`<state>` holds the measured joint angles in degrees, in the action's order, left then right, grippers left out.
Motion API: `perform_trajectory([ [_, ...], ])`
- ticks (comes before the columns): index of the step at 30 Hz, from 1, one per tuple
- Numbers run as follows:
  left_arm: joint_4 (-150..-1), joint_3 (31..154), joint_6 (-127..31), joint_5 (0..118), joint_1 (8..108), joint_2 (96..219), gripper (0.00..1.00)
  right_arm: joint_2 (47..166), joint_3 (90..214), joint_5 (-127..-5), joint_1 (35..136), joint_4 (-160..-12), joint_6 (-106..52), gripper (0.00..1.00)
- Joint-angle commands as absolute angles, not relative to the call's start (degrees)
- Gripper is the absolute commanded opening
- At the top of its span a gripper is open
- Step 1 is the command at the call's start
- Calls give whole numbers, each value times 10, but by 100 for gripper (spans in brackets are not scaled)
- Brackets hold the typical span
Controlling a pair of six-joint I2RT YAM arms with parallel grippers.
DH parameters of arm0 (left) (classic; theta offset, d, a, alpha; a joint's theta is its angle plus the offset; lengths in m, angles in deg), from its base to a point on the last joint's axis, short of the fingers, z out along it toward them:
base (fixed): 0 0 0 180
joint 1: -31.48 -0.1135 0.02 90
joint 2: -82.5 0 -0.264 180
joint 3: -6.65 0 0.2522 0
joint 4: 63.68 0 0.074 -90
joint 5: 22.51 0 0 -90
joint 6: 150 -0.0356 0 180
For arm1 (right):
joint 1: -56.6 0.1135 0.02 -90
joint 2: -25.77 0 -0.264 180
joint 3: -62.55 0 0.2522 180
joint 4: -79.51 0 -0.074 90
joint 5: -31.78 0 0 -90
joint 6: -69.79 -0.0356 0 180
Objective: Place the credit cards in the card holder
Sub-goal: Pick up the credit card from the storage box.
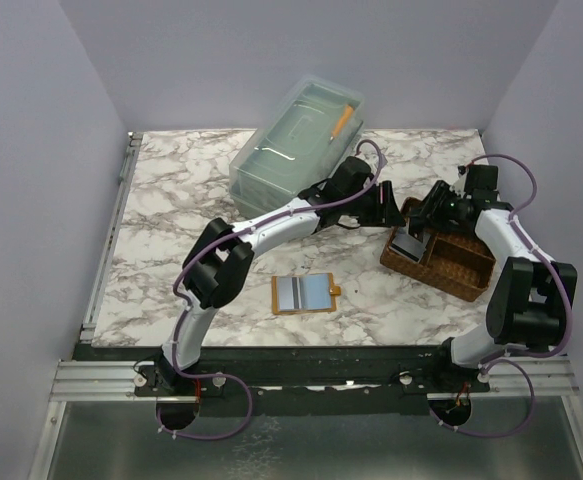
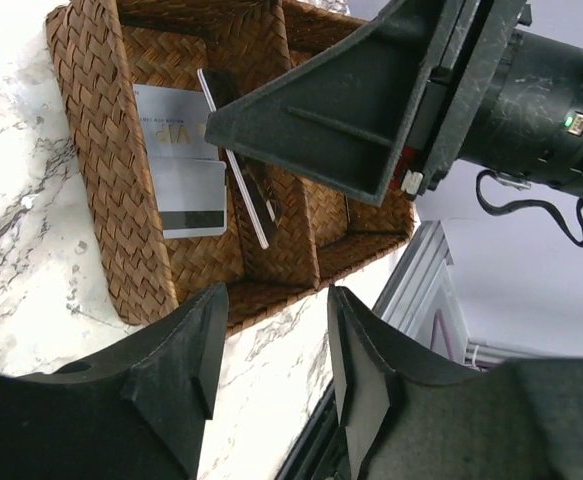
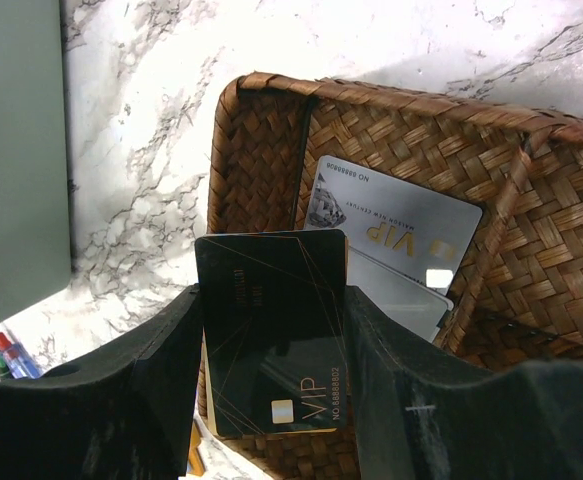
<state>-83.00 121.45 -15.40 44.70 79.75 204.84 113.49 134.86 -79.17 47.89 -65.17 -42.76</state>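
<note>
The card holder [image 1: 304,294] lies open and flat on the marble table, showing grey and light-blue panels. My right gripper [image 3: 271,310] is shut on a black credit card [image 3: 271,340], holding it by its long edges above the brown woven tray [image 3: 256,150]; a tan edge shows behind that card. Two grey credit cards [image 3: 401,215] lie in the tray's compartment. In the left wrist view the held card [image 2: 236,160] appears edge-on over the tray [image 2: 101,170]. My left gripper [image 2: 271,370] is open beside the tray's corner, with nothing between its fingers.
A clear plastic lidded box [image 1: 296,150] with an orange pen inside stands at the back, left of the tray. The two grippers [image 1: 386,205] [image 1: 426,225] are close together over the tray's left end. The table's front rail [image 1: 311,375] runs by the arm bases.
</note>
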Motion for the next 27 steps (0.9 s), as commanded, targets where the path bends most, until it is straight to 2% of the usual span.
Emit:
perform_trajectory([
  [1,-817,1253,-159,435,802,2076,45,1118,1344,-816,475,-641,-441,0],
  [10,-831,1310,-163,421,802,2135,34,1094,1345,-819,473,-634,-446,0],
  [19,-834,1324,-166,423,802,2150,29,1093,1348,-820,470,-627,-443,0],
  [24,-835,1325,-160,415,802,2157,29,1092,1347,-823,470,-630,-446,0],
  [27,-835,1322,-160,408,802,2152,35,1095,1347,-823,469,-630,-444,0],
])
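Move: Held upright-slanting between the right fingers, right at that hand's point, the black credit card sits about 6 cm to the right of the left hand, 3 cm farther out and 6 cm lower. The silver cards lie in the storage box almost beneath it, some 15 cm below the left hand, 6 cm to its right and 1 cm out. The storage box's middle is about 13 cm right and 2 cm back, equally low. Easing in towards the near end of the black card, the left hand goes right and down about 2.5 cm each, slightly forward too, then settles while its half-open fingers narrow to about a third. The right hand keeps its pinch on the card's side edges and lifts it a little under 2 cm. The left fingers end close around the card's near end without clamping it; contact can't be seen. ##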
